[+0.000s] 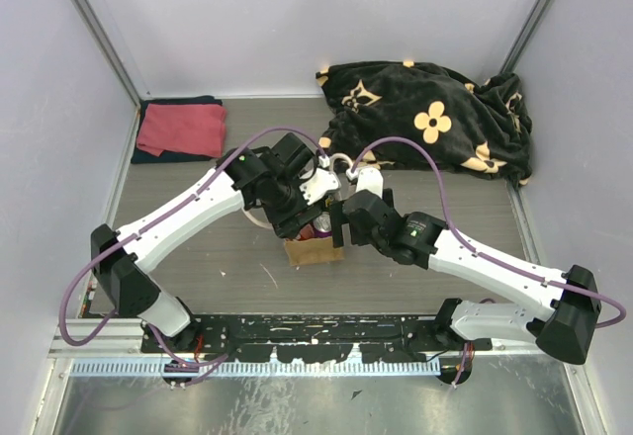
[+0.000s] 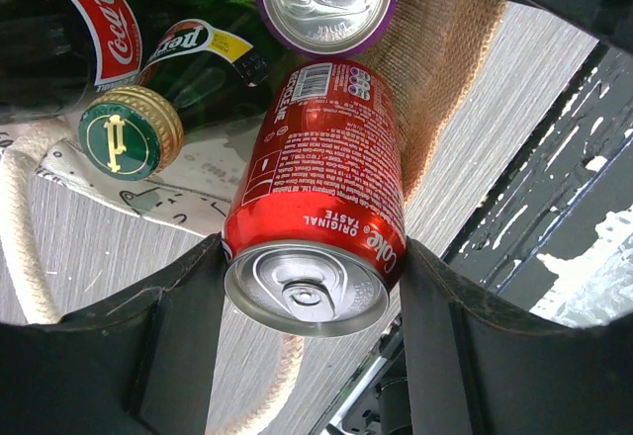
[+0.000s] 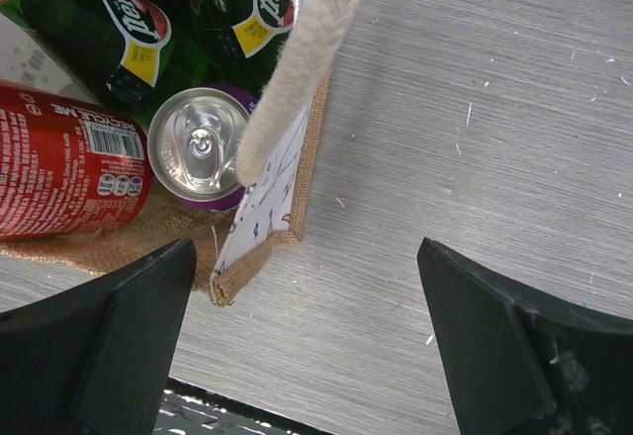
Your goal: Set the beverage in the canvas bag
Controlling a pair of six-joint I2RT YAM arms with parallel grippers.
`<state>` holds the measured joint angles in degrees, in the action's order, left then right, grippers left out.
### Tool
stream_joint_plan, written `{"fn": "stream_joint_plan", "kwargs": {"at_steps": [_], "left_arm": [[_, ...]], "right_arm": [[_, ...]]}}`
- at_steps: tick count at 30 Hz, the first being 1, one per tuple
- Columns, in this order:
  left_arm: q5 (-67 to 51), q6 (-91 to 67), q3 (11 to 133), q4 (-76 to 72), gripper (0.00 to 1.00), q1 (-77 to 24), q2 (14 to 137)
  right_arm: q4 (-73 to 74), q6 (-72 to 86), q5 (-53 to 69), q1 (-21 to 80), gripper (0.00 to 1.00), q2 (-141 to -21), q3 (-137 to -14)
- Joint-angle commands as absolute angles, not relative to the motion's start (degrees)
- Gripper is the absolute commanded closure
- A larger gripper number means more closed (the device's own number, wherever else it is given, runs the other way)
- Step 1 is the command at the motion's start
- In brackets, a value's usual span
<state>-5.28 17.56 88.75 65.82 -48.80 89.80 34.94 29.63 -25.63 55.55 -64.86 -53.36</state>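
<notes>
The beverage, a red Coke can [image 2: 321,208], is clamped between the two fingers of my left gripper [image 2: 307,302], which is shut on it. The can tilts with its far end over the open mouth of the canvas bag [image 2: 445,69]. Green bottles [image 2: 188,69] and a purple-rimmed can [image 2: 326,0] stand inside. From above, the tan bag [image 1: 312,250] sits mid-table under both grippers. My right gripper [image 3: 307,326] hangs open and empty beside the bag's corner [image 3: 252,267], by its white rope handle [image 3: 297,49]; the red can [image 3: 69,173] shows at the left.
A folded red cloth [image 1: 183,129] lies at the back left. A black blanket with yellow flowers [image 1: 435,119] is heaped at the back right. Enclosure walls close in three sides. A black mounting rail [image 1: 326,331] runs along the near edge.
</notes>
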Motion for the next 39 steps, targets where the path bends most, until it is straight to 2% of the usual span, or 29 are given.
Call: {"fn": "stream_joint_plan", "kwargs": {"at_steps": [1, 13, 26, 39], "left_arm": [[-1.44, 18.24, 90.53, 68.51, 1.00, -49.36, 90.85], [-1.59, 15.91, 90.91, 67.35, 1.00, -50.62, 94.63], [-3.25, 13.05, 89.89, 64.92, 1.00, -51.15, 97.15], [-6.17, 10.39, 92.72, 66.94, 1.00, -50.79, 101.07]], "right_arm": [[32.18, 28.81, -27.19, 55.99, 0.00, -63.76, -55.23], [29.11, 30.56, -31.20, 56.01, 0.00, -53.74, -50.57], [33.30, 32.54, -39.58, 56.06, 0.00, -43.33, -49.35], [36.11, 32.94, -40.60, 55.99, 0.00, -41.07, -49.40]]}}
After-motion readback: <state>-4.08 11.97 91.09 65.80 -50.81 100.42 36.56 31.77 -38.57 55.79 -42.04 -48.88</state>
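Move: Just beyond the left hand, which already holds the red can tilted with its lower end in the bag's near-left corner, the canvas bag's middle lies some 5 cm ahead, 3 cm to the right and 10 cm below. The purple can is about 4 cm to that hand's right, 1 cm ahead and 6 cm below; a green bottle stands roughly 6 cm ahead, 1 cm right, 6 cm below. From the open, empty right hand the bag's middle is about 10 cm left, 2 cm ahead and 8 cm below. Lowering the held red can deeper into the bag's near-left corner beside the purple can, the left hand sinks about 5 cm in two stages with a short pause between, easing 2 cm right and tilting slightly, fingers keeping their grip. The right hand, still wide open, lifts and swings right, away from the bag, some 7 cm each way, its fingers tipping up. ##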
